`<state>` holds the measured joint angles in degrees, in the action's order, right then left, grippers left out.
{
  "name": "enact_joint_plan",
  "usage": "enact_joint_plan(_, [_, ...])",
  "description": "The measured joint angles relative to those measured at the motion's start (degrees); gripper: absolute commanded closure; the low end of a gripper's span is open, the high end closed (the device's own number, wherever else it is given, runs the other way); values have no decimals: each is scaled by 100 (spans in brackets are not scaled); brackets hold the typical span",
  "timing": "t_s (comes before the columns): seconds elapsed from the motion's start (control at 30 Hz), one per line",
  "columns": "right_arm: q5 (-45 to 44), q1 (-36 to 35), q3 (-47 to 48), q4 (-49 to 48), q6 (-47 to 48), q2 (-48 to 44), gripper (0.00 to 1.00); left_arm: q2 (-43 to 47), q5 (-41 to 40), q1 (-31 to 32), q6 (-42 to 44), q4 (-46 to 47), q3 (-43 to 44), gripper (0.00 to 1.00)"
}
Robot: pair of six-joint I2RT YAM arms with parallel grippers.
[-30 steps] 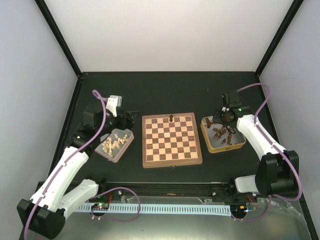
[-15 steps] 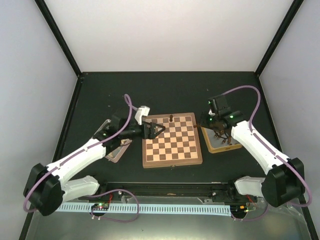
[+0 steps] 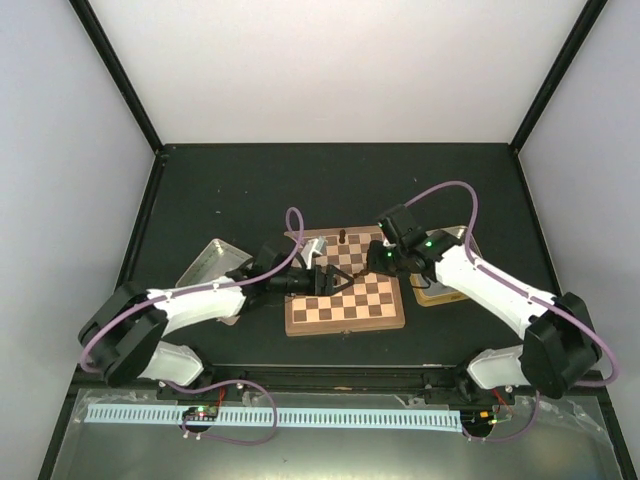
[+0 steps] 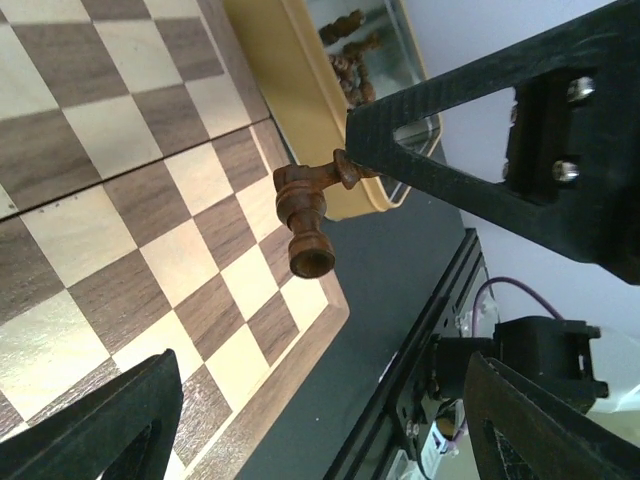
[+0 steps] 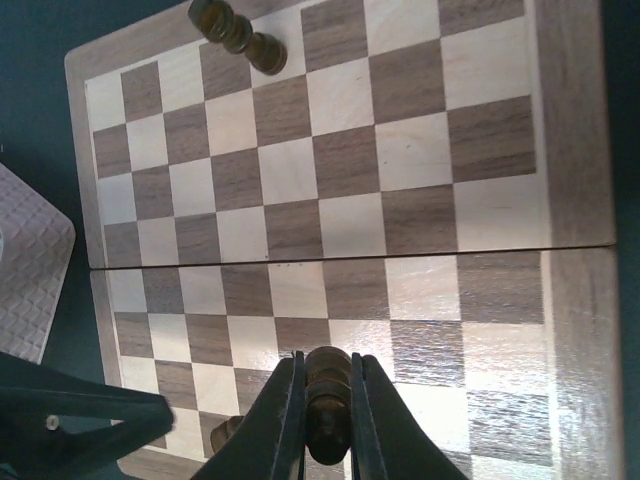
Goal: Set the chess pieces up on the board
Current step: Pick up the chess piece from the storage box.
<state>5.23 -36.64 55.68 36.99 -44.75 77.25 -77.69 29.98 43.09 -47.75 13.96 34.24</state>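
The board (image 3: pixel 345 300) lies mid-table. One dark chess piece (image 3: pixel 343 237) stands on its far row and shows at the top of the right wrist view (image 5: pixel 236 31). My right gripper (image 3: pixel 373 262) hovers over the board's right half, shut on another dark piece (image 5: pixel 328 398). In the left wrist view that held piece (image 4: pixel 305 218) hangs sideways from the right gripper's black finger, above the board (image 4: pixel 120 180). My left gripper (image 3: pixel 338 280) reaches in from the left over the board's middle. Its fingers (image 4: pixel 100 430) stand wide open (image 4: pixel 320 430) with nothing between them.
A yellow tray (image 4: pixel 300 120) holding more dark pieces (image 4: pixel 345 55) sits right of the board, partly under the right arm (image 3: pixel 440 292). A grey metal tray (image 3: pixel 205 260) lies left of the board, under the left arm. The table's black front rail (image 3: pixel 340 378) runs near the arm bases.
Both arms swung inward from their trays to above the board. The right gripper carried a dark piece along. The left gripper came in with nothing held, its fingers slightly narrower.
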Motion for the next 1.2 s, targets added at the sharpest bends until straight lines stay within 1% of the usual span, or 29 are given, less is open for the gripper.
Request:
enact_joint_plan(0.2, [98, -201, -11, -164, -214, 160, 99, -426, 61, 127, -229, 380, -37, 33])
enact_joint_plan(0.4, [155, -299, -11, -254, -341, 190, 99, -717, 114, 129, -413, 752, -42, 46])
enact_joint_plan(0.7, [251, -354, -13, -337, -407, 192, 99, -831, 15, 129, -317, 798, -17, 64])
enact_joint_plan(0.9, [256, -367, -22, -376, -422, 192, 99, -828, -142, 131, -136, 651, 26, 89])
enact_joint_plan(0.97, [256, -380, -46, -411, -426, 199, 99, -828, -175, 136, -103, 590, 28, 95])
enact_joint_plan(1.03, [256, -385, -68, -433, -428, 221, 99, -828, -225, 157, -72, 531, 35, 98])
enact_joint_plan(1.13, [245, -398, -94, -466, -428, 256, 99, -826, -289, 168, -28, 393, 76, 99])
enact_joint_plan(1.2, [179, -413, -103, -468, -422, 256, 99, -800, -354, 168, 55, 136, 170, 98])
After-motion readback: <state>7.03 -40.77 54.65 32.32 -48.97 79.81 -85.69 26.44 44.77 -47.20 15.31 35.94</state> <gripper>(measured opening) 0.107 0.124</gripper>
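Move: The dark piece jutting from the right gripper's closed fingers lies about 4 cm to the left hand's right, 2 cm ahead and 3 cm lower; from the right hand it is some 2 cm to the left, otherwise level. From the left hand, the standing piece is roughly 14 cm ahead, hardly to either side and about 8 cm lower. The storage box sits about 27 cm to the left hand's right, 6 cm ahead and 10 cm lower. The left fingers close from wide open and pinch the jutting dark piece near its base, after that hand has sunk some 4 cm towards the board beside the right gripper. The right hand, its grip kept shut, brings the piece about 3 cm left and slightly back to meet them, then nearly stops. ##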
